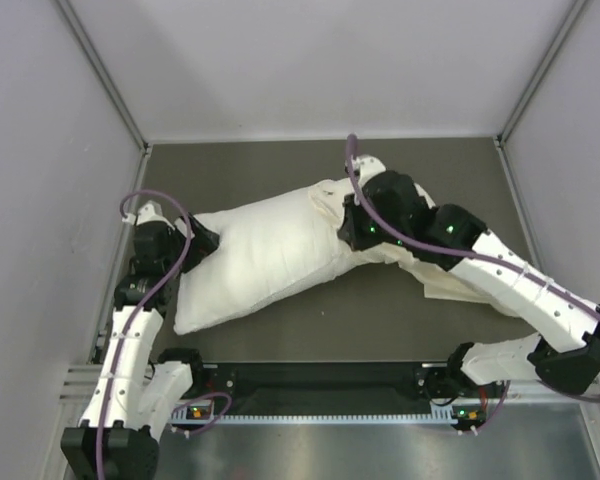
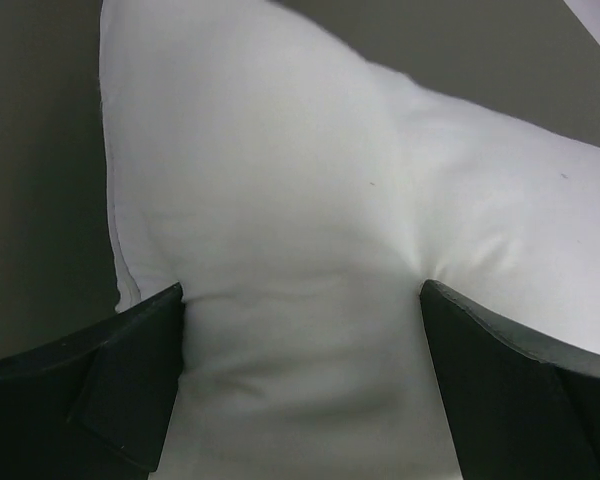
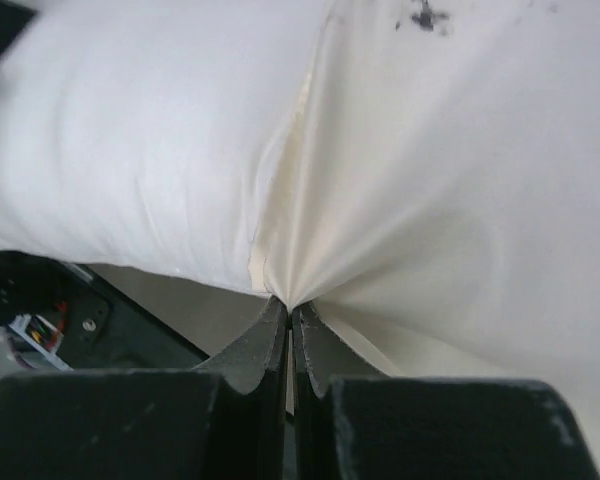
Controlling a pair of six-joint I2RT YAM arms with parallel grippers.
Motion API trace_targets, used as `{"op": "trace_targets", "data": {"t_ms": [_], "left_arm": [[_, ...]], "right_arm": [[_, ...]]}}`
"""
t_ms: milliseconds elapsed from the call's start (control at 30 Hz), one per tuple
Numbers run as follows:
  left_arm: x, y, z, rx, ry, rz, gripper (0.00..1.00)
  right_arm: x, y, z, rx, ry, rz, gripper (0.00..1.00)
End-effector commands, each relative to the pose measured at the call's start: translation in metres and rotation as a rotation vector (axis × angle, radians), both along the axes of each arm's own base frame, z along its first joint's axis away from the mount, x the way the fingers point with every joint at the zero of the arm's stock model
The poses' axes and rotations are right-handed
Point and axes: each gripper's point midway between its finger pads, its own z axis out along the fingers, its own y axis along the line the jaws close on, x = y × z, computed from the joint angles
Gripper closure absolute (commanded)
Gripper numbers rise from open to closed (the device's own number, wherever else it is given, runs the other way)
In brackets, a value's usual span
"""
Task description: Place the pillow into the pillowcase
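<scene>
The plump white pillow (image 1: 260, 260) lies diagonally across the dark table, from near left to far right. My left gripper (image 1: 205, 240) is at its left end; in the left wrist view the pillow (image 2: 280, 150) bulges between the two fingers (image 2: 130, 370), which press into it, with the left gripper (image 2: 300, 300) wide open. The cream pillowcase (image 1: 440, 285) lies at the pillow's right end, partly under my right arm. My right gripper (image 1: 352, 228) is shut on a pinched edge of the pillowcase (image 3: 450, 180), right beside the pillow (image 3: 130, 130); the right gripper (image 3: 290, 305) has its jaws together.
The dark table surface (image 1: 280, 170) is enclosed by grey walls (image 1: 40, 150) on the left, back and right. A black and metal rail (image 1: 320, 385) with both arm bases runs along the near edge.
</scene>
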Motion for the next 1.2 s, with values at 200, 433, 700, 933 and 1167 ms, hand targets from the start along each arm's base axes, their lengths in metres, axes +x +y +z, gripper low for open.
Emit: {"op": "trace_targets", "data": {"t_ms": [200,433,700,933,1167], "left_arm": [[0.039,-0.028,0.076,-0.058,-0.025,-0.146,0.01],[0.052,-0.033,0.098,-0.060,0.076,-0.184,0.01],[0.061,-0.038,0.051,-0.097,0.166,-0.199,0.01],[0.070,-0.029,0.078,-0.026,0.109,-0.191,0.01],[0.075,0.024,0.155,0.233,0.056,-0.037,0.01]], "right_arm": [[0.061,0.028,0.147,0.340,-0.164,0.108,1.00],[0.075,0.004,0.161,0.345,-0.137,0.018,1.00],[0.131,-0.039,0.081,0.180,-0.059,-0.151,0.99],[0.154,-0.052,0.075,0.133,-0.067,-0.188,0.96],[0.193,-0.050,0.048,0.089,-0.035,-0.211,0.98]]}}
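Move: The left gripper stands wide open on the pillow's left end, with the pillow's middle about 18 cm to its right, level ahead and some 8 cm lower; the pillowcase mouth is roughly 29 cm to its right and 2 cm ahead. From the right gripper, which pinches the near rim, the pillow's case-covered far corner lies about 18 cm ahead, 3 cm left and 15 cm below. The pillow's middle is 14 cm left and 5 cm ahead, the pillowcase's loose bulk 21 cm right and 4 cm ahead. Keep the pillowcase rim pinched in the right gripper and haul it forward about 16 cm towards the pillow's far side, first rising some 9 cm, then sinking again and easing a little right. Meanwhile lift the open left gripper up and forward off the pillow's end, dip it, then raise it once more to finish about 12 cm higher. ##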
